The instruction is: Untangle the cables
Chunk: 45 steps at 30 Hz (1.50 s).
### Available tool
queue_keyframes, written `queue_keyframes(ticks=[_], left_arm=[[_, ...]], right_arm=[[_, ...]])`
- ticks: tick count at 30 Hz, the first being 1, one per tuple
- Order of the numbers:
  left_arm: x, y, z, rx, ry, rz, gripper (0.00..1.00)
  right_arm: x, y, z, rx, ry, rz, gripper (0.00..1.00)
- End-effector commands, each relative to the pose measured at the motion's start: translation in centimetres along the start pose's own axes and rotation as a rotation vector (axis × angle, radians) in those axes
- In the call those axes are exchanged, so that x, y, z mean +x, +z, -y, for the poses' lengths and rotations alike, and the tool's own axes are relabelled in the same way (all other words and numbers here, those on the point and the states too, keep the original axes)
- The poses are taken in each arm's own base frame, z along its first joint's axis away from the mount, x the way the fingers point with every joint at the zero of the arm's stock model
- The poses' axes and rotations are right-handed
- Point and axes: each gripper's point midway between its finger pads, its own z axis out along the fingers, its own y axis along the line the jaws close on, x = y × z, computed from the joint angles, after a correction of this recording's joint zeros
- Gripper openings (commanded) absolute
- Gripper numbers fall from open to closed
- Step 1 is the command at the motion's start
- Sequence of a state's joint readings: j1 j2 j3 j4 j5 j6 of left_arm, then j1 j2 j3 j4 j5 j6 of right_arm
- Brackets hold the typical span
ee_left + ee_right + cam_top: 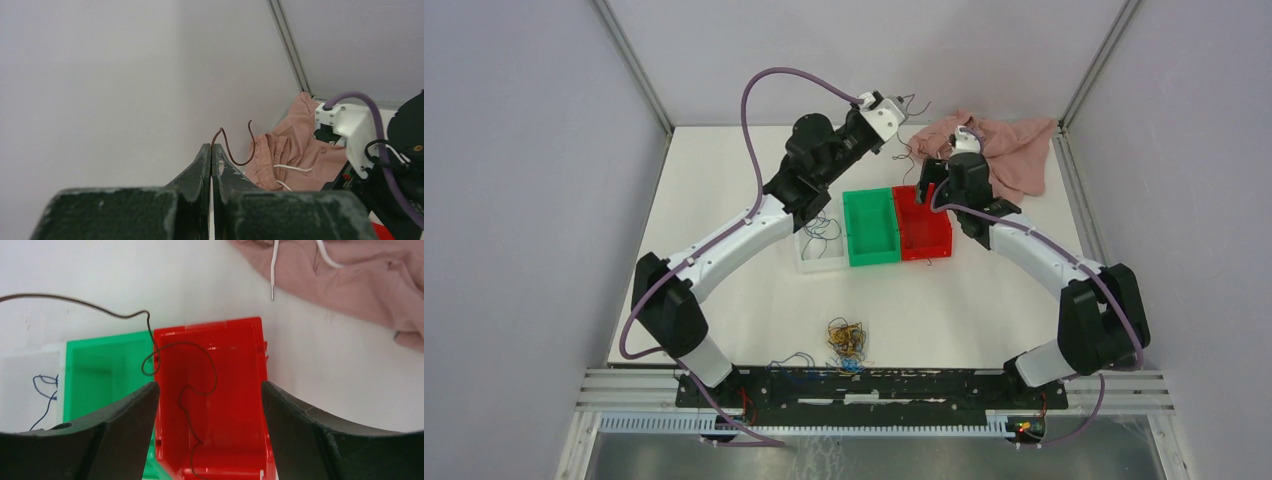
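Note:
My left gripper (903, 101) is raised at the back wall, shut on a dark red cable (236, 160) whose free end curls up past the fingertips (205, 152). That cable (75, 301) trails across the table, over the green bin's corner and down into the red bin (240, 405). My right gripper (210, 390) is open and empty, hovering just above the red bin (923, 238). A clump of yellow-orange and blue cables (846, 340) lies near the front edge. A blue cable (821, 230) lies in the white bin (807, 262).
A green bin (871, 228) stands between the white and red bins. A pink cloth (1014, 150) with a white drawstring (273, 270) lies at the back right. A loose blue wire (789, 360) lies by the front rail. Walls close in the back and sides.

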State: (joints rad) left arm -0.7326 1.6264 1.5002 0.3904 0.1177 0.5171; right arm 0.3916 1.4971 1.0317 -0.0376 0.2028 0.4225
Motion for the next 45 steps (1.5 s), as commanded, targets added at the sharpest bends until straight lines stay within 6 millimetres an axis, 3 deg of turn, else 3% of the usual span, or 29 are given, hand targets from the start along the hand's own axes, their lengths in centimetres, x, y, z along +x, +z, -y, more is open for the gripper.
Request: queue_keyframes(ticks=[1, 8, 15, 24, 28, 34, 42, 44, 45], left_arm=[[1.1, -0.3, 0.3, -0.001, -0.030, -0.051, 0.03], [3.9, 0.4, 3.0, 0.066, -0.106, -0.135, 0.03], [8.5, -0.6, 6.6, 0.138, -0.172, -0.260, 0.03], [14.1, -2.7, 13.0, 0.301, -0.174, -0.444, 0.03], [16.6, -2.7, 15.5, 0.352, -0.173, -0.516, 0.03], [21.4, -2.1, 17.6, 0.366, -0.135, -0.625, 0.03], [23.6, 0.0, 19.7, 0.401, -0.092, -0.627, 0.03], [24.4, 0.0, 20.1, 0.409, -0.093, -0.651, 0.08], [24.5, 0.0, 20.4, 0.423, -0.098, -0.662, 0.21]], right_arm=[[0.4, -2.7, 0.3, -0.009, 0.093, -0.003, 0.79], [2.6, -4.9, 5.9, 0.203, 0.273, -0.007, 0.68], [1.6, -5.6, 9.1, 0.284, 0.374, 0.022, 0.63], [-0.2, -4.7, 8.7, 0.241, 0.414, 0.039, 0.60], [-0.6, -4.4, 8.7, 0.237, 0.416, 0.050, 0.59], [-0.9, -4.2, 9.0, 0.230, 0.397, 0.062, 0.59], [0.5, -3.1, 9.1, 0.215, 0.408, 0.015, 0.57], [0.8, -2.9, 8.9, 0.203, 0.408, 0.002, 0.57], [0.9, -2.9, 8.8, 0.197, 0.408, -0.004, 0.57]])
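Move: My left hand holds the dark cable up high; the red bin it is headed for lies about 10 cm to its right, 4 cm ahead and some 41 cm below. The green bin is 2 cm left and 3 cm ahead of that hand, on the table, and the pink hoodie about 24 cm ahead and 26 cm right. From my open right hand the red bin is 14 cm below, 3 cm ahead and 1 cm right. I lower my left hand about 32 cm towards the red bin, drifting some 8 cm right and tipping the shut fingers from slightly upward to slanting down, still pinching the cable. Meanwhile my empty right hand clears off: back about 5 cm, then right about 10 cm, turning clockwise and closing partway, and waits beside the bin. ##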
